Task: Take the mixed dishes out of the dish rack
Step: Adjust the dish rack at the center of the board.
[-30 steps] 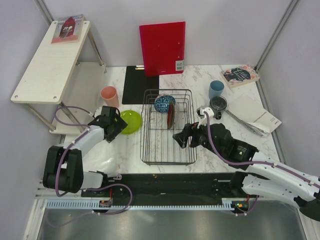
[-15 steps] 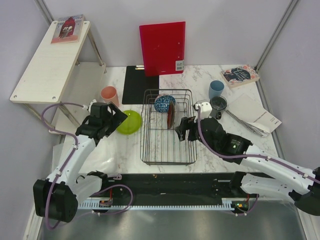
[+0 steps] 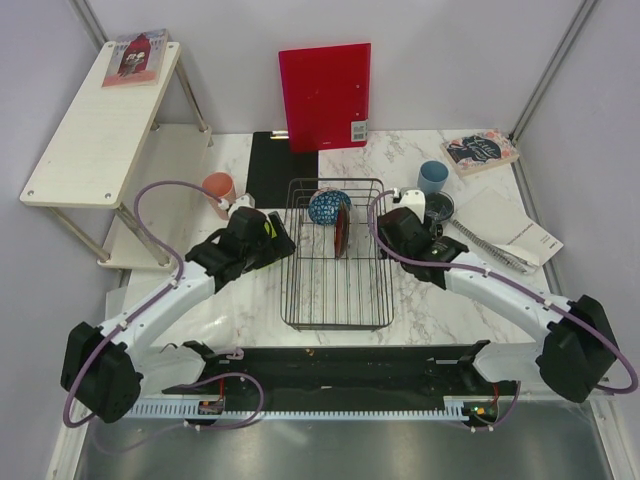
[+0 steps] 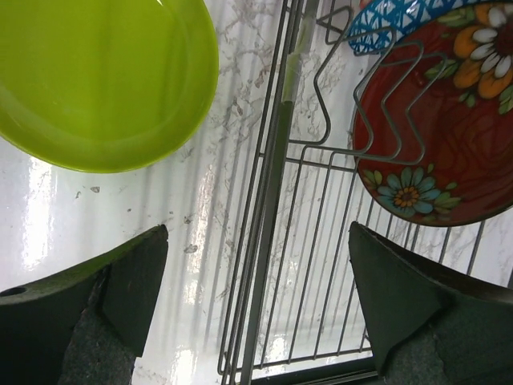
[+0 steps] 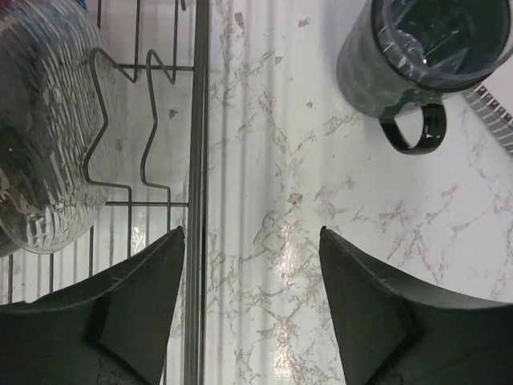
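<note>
The dish rack [image 3: 336, 326] stands mid-table. It holds the blue patterned bowl [image 3: 328, 206] and the dark red plate [image 3: 342, 231] upright at its far end. A clear glass plate [image 5: 40, 144] stands beside them. My left gripper [image 3: 268, 238] is open over the rack's left rim [image 4: 272, 200], with the lime-green dish [image 4: 96, 72] just left of it on the table. My right gripper [image 3: 393, 228] is open at the rack's right rim [image 5: 198, 160], its jaws over bare marble. The dark grey mug [image 5: 417, 56] stands just beyond it. The pink cup [image 3: 217, 188] and light blue cup [image 3: 432, 177] stand on the table.
A red board [image 3: 325, 95] leans on the back wall behind a black mat [image 3: 268, 170]. A book [image 3: 480, 150] and a spiral notebook [image 3: 512, 235] lie at the right. A white shelf [image 3: 100, 115] stands at the left.
The left arm swung right, from beside the lime-green dish to the rack's left rim. The right arm moved back and right, from over the rack to its far right rim.
</note>
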Available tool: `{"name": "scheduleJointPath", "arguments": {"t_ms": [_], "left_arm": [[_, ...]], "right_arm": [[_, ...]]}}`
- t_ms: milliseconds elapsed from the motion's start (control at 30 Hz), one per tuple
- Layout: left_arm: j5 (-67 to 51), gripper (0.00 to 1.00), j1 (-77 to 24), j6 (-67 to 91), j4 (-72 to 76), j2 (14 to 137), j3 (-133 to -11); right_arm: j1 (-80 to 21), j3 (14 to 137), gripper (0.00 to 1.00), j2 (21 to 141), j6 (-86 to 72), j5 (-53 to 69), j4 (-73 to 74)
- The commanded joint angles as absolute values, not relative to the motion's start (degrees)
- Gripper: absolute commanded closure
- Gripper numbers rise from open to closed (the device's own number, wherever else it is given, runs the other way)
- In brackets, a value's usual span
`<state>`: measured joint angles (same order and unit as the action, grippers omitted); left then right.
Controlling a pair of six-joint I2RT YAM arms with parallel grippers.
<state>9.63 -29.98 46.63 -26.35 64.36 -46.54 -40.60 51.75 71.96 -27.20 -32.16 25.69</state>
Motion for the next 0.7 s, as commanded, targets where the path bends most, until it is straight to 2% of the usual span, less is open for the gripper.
{"name": "scheduleJointPath", "arguments": {"t_ms": [0, 200, 300, 367, 433, 467, 567, 600, 667], "left_arm": [[14.68, 0.01, -32.25, 44.38, -23.99, 67.32, -49.66], [16.96, 0.01, -33.31, 46.05, -23.38, 68.20, -48.17], [16.26, 0.04, -33.40, 46.05, -23.20, 69.69, -47.81], [15.47, 0.10, -33.66, 45.79, -22.42, 70.22, -47.29], [14.77, 0.20, -33.92, 45.35, -21.89, 70.92, -46.94], [14.77, 0.23, -34.45, 45.26, -21.80, 71.10, -46.93], [14.59, 0.44, -35.07, 44.91, -21.45, 72.07, -46.58], [14.50, 0.58, -35.33, 44.83, -21.27, 72.33, -46.23], [14.24, 0.74, -35.86, 44.65, -20.92, 73.04, -46.23]], "right_arm": [[-40.43, 51.07, 0.26, 74.96, -28.21, -28.31, 21.81], [-40.25, 50.89, 0.32, 78.56, -28.39, -25.84, 19.42], [-39.90, 50.98, 0.46, 80.41, -28.56, -25.23, 19.16], [-39.73, 50.80, 0.62, 80.95, -28.91, -24.79, 18.90], [-39.64, 50.28, 0.77, 80.86, -29.09, -24.70, 18.37], [-39.73, 50.10, 0.80, 80.77, -29.27, -24.87, 18.28], [-39.38, 49.75, 0.87, 80.86, -29.18, -25.14, 18.19], [-39.29, 49.66, 0.90, 80.95, -29.27, -25.14, 18.28], [-38.76, 49.66, 0.99, 80.86, -29.36, -25.31, 18.28]]}}
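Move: The dish rack's left rim runs about 2 cm right of the left hand and 4 cm below, level in reach. The green plate lies some 8 cm left, 5 cm ahead of that hand; the red plate roughly 18 cm right, 8 cm ahead. The rack's right rim is about 3 cm left of the right hand, 1 cm ahead and 5 cm below; the grey mug is some 14 cm right and 13 cm ahead. Both hands sink onto the rack's side rims, right 5 cm and left 3 cm, drifting inward while closing. ##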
